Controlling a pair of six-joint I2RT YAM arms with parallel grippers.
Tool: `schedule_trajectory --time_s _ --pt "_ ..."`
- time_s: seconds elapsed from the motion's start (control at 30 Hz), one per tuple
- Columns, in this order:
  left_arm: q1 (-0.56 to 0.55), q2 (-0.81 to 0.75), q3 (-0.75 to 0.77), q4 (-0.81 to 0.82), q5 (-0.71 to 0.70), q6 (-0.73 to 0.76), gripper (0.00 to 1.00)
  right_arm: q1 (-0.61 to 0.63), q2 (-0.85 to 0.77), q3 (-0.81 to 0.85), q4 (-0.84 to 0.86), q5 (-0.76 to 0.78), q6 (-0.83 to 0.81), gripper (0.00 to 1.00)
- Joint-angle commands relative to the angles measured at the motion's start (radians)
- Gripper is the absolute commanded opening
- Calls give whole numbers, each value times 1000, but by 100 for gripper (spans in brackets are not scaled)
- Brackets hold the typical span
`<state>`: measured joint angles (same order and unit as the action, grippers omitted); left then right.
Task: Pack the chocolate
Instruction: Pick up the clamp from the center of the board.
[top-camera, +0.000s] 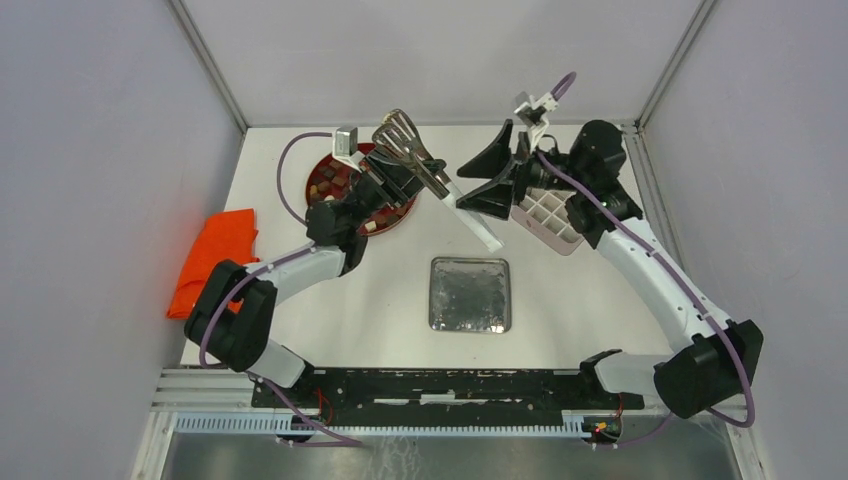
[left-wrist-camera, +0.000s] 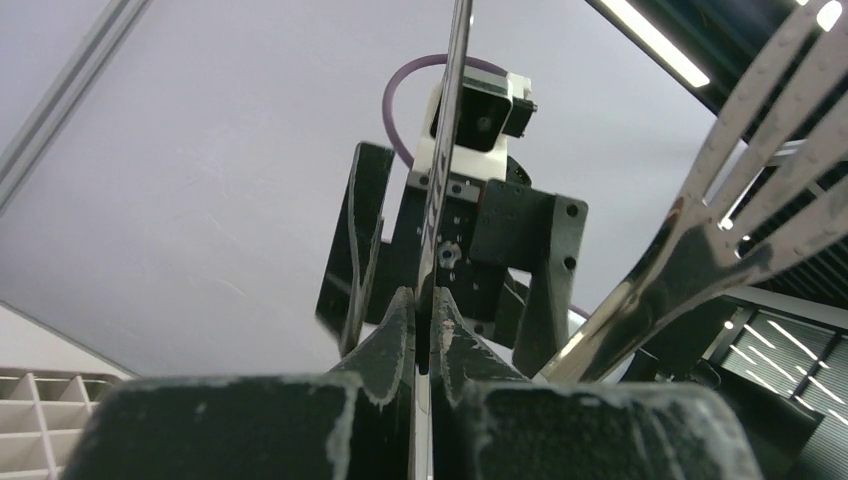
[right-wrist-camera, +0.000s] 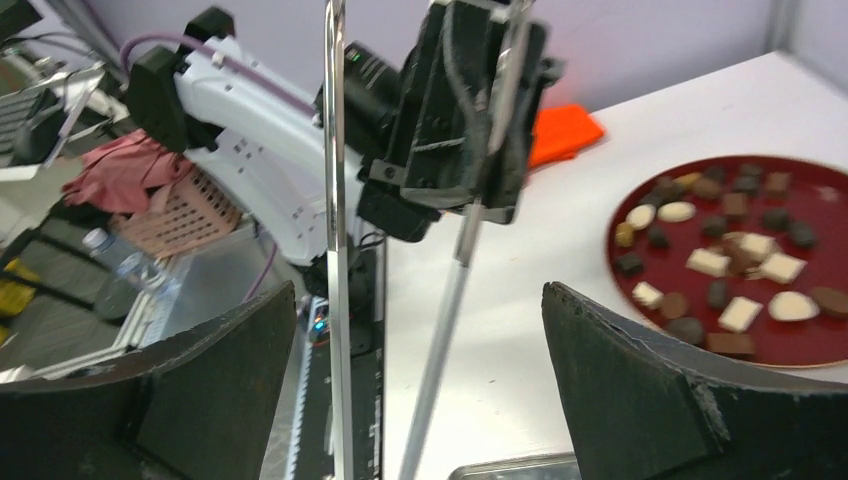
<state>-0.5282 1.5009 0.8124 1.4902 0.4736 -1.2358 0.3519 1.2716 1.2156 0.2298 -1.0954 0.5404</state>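
The chocolate (top-camera: 330, 183) lies as many small dark, brown and cream pieces on a round dark-red plate (top-camera: 306, 190) at the back left; the right wrist view shows the chocolate (right-wrist-camera: 722, 262) too. My left gripper (top-camera: 424, 172) hangs beside the plate, shut on one arm of metal tongs (top-camera: 400, 132) with slotted heads. In the left wrist view the left gripper (left-wrist-camera: 432, 296) pinches that thin arm edge-on. My right gripper (top-camera: 460, 188) faces it, wide open, with both tong arms (right-wrist-camera: 335, 250) just ahead of its fingertips (right-wrist-camera: 640, 380), untouched.
A pale pinkish grid box (top-camera: 552, 222) sits under the right arm. A square metal tray (top-camera: 470, 293) lies at centre front. An orange cloth (top-camera: 215, 258) rests at the table's left edge. Grey walls close in the back and sides.
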Motion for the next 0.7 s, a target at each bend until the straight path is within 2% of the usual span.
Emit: schedule_trajectory --time_s 0.0,0.13,0.23,0.33,0.5,0.67 --pt "-26 31 79 138 -23 -43 2 94 23 -10 -39 11 -49 98" --pt "-27 36 76 150 -54 -36 2 126 17 -89 145 -18 89 98" --pt "-27 49 76 177 -75 -46 2 137 9 -123 180 7 107 96" --pt "-27 76 78 226 -95 -75 2 137 9 -145 239 -3 158 88" --pt "-28 94 91 236 -95 -86 2 137 3 -153 249 -14 166 67" --pt "-27 99 83 240 -96 -89 2 137 10 -148 251 -14 168 63"
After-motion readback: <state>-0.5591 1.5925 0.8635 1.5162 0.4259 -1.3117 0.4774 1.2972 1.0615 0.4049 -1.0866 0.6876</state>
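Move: Some 5 cm to the right hand's left, about 3 cm back and 3 cm lower, hangs the middle of the clamp. The left hand still pinches it, its middle lying roughly 2 cm back and 2 cm right of that hand. From the right hand, the metal tray lies about 37 cm below, some 9 cm back and 1 cm left; the divided box is about 19 cm right, 8 cm ahead, and equally far down. Reaching left, down and back by about 6 cm in all, the right hand brings its open fingers around the clamp's two arms, below the left hand's grip, then stops there and closes by about a third of its opening, turning roughly 10 degrees. The left hand keeps its pinch and offers the clamp, easing about 2 cm to the right and forward. ##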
